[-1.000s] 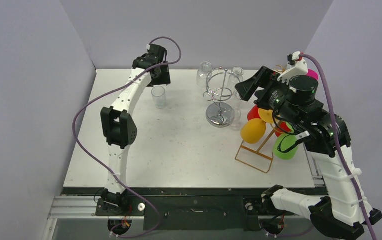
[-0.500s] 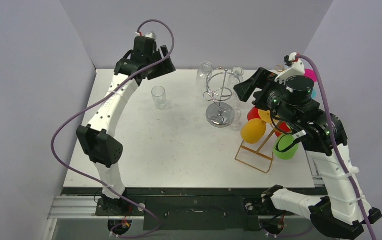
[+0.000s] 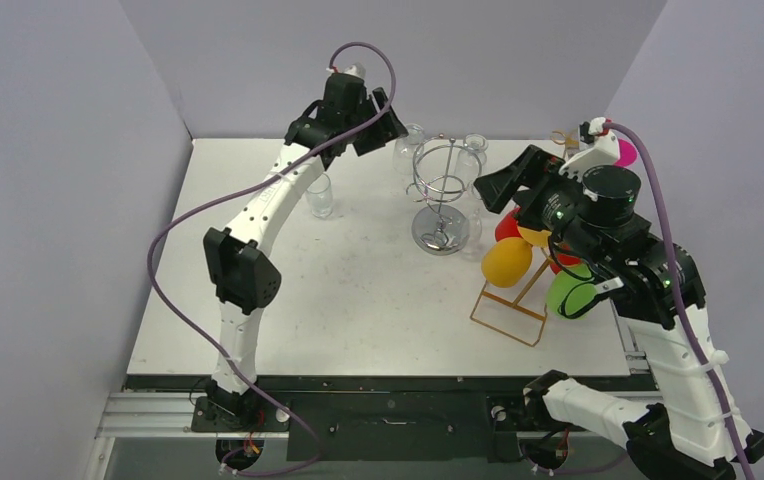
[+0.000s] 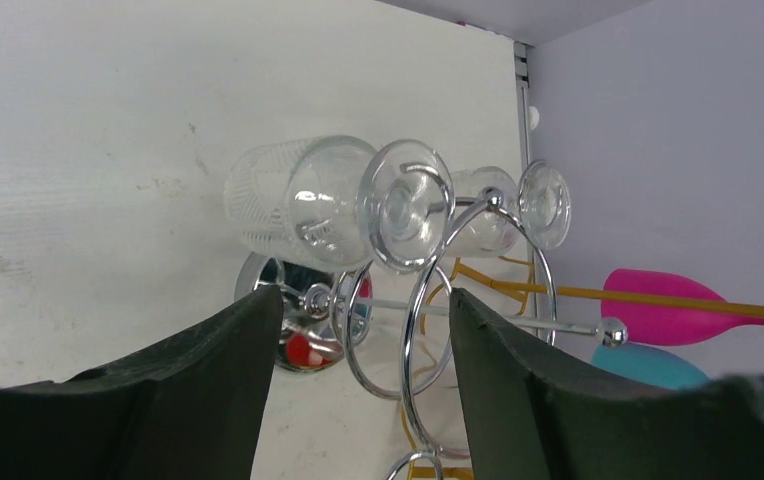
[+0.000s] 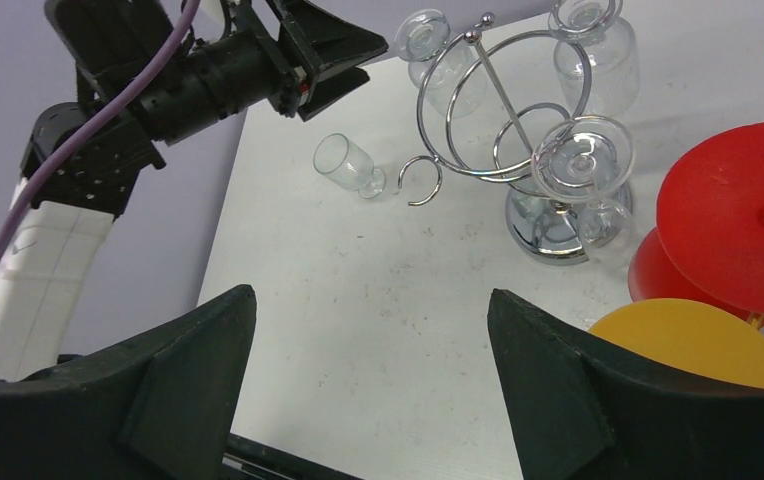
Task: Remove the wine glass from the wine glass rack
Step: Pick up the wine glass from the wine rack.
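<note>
The chrome wire wine glass rack point(image 3: 441, 188) stands at the back middle of the table. Clear wine glasses hang upside down from it, at the back left point(image 3: 409, 148), the back right point(image 3: 474, 150) and the front right point(image 5: 583, 165). My left gripper point(image 3: 383, 125) hovers open just left of the rack, level with its top. In the left wrist view the nearest wine glass point(image 4: 303, 200) lies just beyond the open left gripper point(image 4: 363, 295), foot towards me. My right gripper point(image 3: 498, 180) stands open to the right of the rack, and the right wrist view shows nothing in that gripper point(image 5: 370, 295).
A separate clear glass point(image 3: 319, 194) stands on the table left of the rack. A gold wire stand point(image 3: 506, 312) holds yellow point(image 3: 506, 262), red point(image 5: 733, 215), green point(image 3: 572, 294) and pink point(image 3: 623, 150) plastic glasses under my right arm. Grey walls close in on the back and both sides.
My left arm has lifted away from the clear glass on the table and swung right, up to the rack's left side. The right arm has hardly shifted.
</note>
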Robot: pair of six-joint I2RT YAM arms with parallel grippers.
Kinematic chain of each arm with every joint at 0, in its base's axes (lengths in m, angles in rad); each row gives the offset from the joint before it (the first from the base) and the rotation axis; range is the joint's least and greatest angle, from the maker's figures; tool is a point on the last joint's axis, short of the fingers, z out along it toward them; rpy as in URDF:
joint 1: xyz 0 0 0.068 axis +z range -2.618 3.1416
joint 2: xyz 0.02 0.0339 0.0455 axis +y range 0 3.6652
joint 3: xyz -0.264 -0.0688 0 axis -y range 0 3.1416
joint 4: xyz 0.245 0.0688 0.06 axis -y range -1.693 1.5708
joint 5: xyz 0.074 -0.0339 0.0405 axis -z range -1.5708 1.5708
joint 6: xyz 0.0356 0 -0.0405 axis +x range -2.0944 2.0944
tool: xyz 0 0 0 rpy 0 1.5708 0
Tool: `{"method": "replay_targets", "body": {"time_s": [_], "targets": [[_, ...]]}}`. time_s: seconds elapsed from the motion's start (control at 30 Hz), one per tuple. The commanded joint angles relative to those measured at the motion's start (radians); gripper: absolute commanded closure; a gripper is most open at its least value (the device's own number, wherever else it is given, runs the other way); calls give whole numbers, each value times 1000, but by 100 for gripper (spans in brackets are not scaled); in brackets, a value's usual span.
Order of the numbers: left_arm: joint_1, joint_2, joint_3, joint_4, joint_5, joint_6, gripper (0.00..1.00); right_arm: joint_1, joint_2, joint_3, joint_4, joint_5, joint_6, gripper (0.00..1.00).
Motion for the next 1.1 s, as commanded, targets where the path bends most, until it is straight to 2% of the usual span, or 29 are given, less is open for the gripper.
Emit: {"method": "replay_targets", "body": {"time_s": [0.0,0.37,1.07], "targets": [[0,65,142,37,35,-31,42,3,-33,-6,22,29,2,19],[0,124,131,136,98,-45,53,3,-56,-11,9,34,6,19],[15,177,144,171,126,-70,64,3,-77,-27,1,44,7,20]]}}
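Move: The glass on the rack's far left corner hangs foot up, its middle about 5 cm ahead of the left hand, 7 cm to the right and 8 cm below. The rack's centre lies some 2 cm back, 15 cm right and 12 cm down; its empty near left hook is 8 cm back, 8 cm right. The far right glass hangs about 15 cm to the right of the first. From the right hand the far left glass is roughly 30 cm ahead, 17 cm left and 21 cm below. Bring the left gripper about 5 cm forward, right and down to the upturned foot of the far left glass: go out and down first, ease up slightly on the way, then sink and push forward again. Narrow the open fingers by roughly a third so that they close in towards the foot, without gripping yet. Let the empty right hand drift some 2 cm back and to its right, staying wide open. ##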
